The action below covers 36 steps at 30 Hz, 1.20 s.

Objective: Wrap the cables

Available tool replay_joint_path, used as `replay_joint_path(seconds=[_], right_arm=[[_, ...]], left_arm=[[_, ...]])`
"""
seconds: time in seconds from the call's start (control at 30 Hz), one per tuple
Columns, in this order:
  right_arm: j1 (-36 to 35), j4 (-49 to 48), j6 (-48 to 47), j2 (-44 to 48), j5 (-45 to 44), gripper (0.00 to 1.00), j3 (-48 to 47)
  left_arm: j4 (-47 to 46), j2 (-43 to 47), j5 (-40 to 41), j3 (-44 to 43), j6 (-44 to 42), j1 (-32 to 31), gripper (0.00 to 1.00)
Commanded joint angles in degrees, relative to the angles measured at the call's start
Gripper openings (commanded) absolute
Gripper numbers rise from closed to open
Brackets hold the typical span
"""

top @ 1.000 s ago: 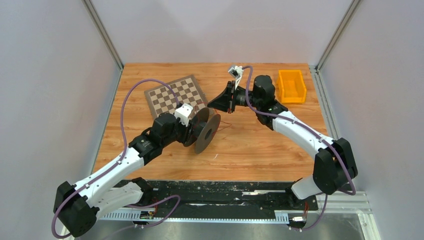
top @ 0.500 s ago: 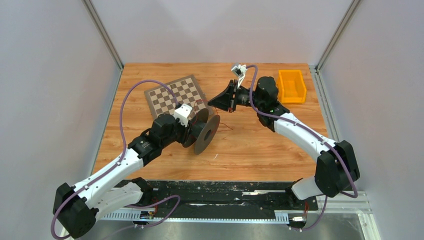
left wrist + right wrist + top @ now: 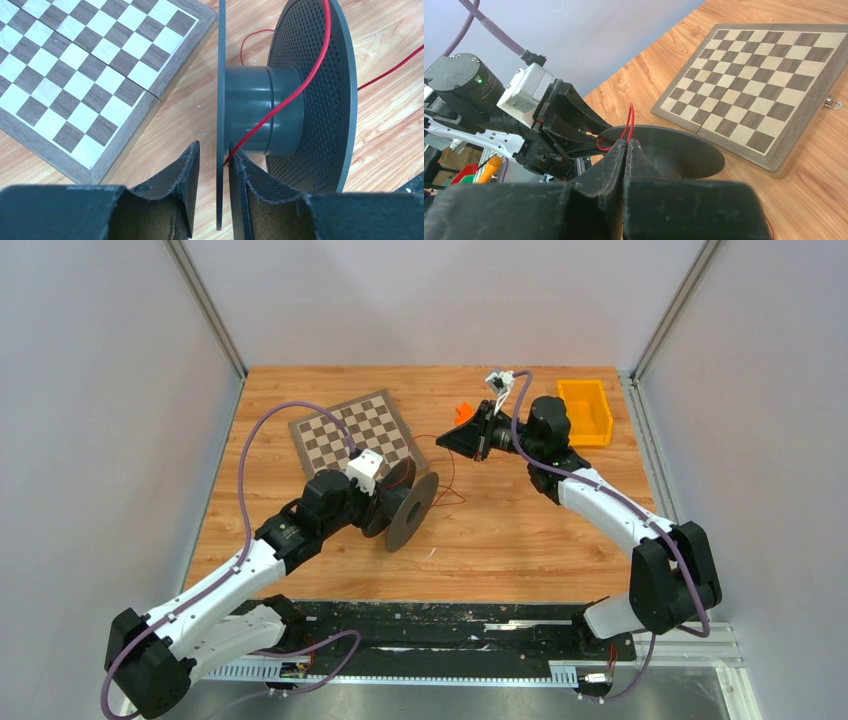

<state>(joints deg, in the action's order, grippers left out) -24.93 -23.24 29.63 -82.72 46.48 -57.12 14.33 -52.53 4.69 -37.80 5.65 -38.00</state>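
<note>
The cables are one thin red wire (image 3: 295,92) that crosses the grey core of a dark spool (image 3: 262,112) and trails onto the wood (image 3: 447,475). The spool (image 3: 405,502) stands on edge in mid-table. My left gripper (image 3: 214,147) straddles the spool's near flange. Its right finger (image 3: 245,172) lies against the flange where the wire ends, and its left finger (image 3: 187,167) stands a small gap off. My right gripper (image 3: 442,442) is raised behind the spool, shut on the wire (image 3: 630,120), which comes out of its tips (image 3: 628,141).
An open chessboard (image 3: 350,433) lies left of the spool, close to my left wrist. An orange bin (image 3: 584,412) sits at the back right corner. A small orange object (image 3: 463,412) shows just behind my right gripper. Grey walls close in three sides.
My right gripper has moved right and back with the wire, uncovering the small orange object. My left jaws have narrowed around the flange. The spool has stayed put.
</note>
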Motion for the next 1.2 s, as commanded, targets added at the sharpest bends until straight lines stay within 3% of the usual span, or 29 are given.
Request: replay_joint_path(seconds=[0.0, 0.4, 0.67, 0.87, 1.03, 1.17], right_arm=[[1.31, -3.68, 1.50, 2.45, -0.14, 0.00, 0.97], [3.16, -4.94, 2.51, 2.67, 1.08, 0.00, 2.35], [3.30, -4.08, 0.24, 1.21, 1.07, 0.00, 3.92], [5.03, 1.63, -7.84, -4.10, -0.74, 0.02, 3.25], [5.00, 8.03, -13.84, -9.10, 1.43, 0.20, -0.21], [4.27, 4.33, -14.92, -6.16, 5.16, 0.46, 3.36]], left_arm=[[-1.67, 1.07, 0.75, 0.09, -0.61, 0.03, 0.35], [-1.80, 0.37, 1.97, -0.16, -1.05, 0.03, 0.29], [-2.62, -0.18, 0.73, -0.70, -1.02, 0.02, 0.02], [1.74, -0.52, 2.93, -3.95, 3.11, 0.03, 0.00], [11.29, -0.93, 10.45, -11.79, 13.04, 0.07, 0.00], [17.03, -1.66, 11.97, -16.09, 17.71, 0.03, 0.00]])
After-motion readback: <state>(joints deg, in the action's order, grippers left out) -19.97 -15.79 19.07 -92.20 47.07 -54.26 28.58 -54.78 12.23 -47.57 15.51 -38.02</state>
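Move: The spool's drum middle lies about 4 cm ahead of the left hand, 6 cm right and 4 cm below, with one flange's rim between the half-open fingertips. The chessboard's middle is some 20 cm ahead, 4 cm left and 15 cm below. From the right hand, holding the red cable, the spool is about 7 cm left, 2 cm back and 15 cm below; the loose cable loop on the table is roughly 4 cm ahead, 2 cm right and 26 cm below. The left fingers close on the spool's flange rim, pinching it with the cable beside it; then that hand draws about 2 cm left and 2 cm up, turning some 10 degrees counter-clockwise. The right hand, still pinching the cable, eases 2 cm right, away from the spool, then sinks about 11 cm towards the table, going slightly forward, while its fingers open and let go of the cable. ##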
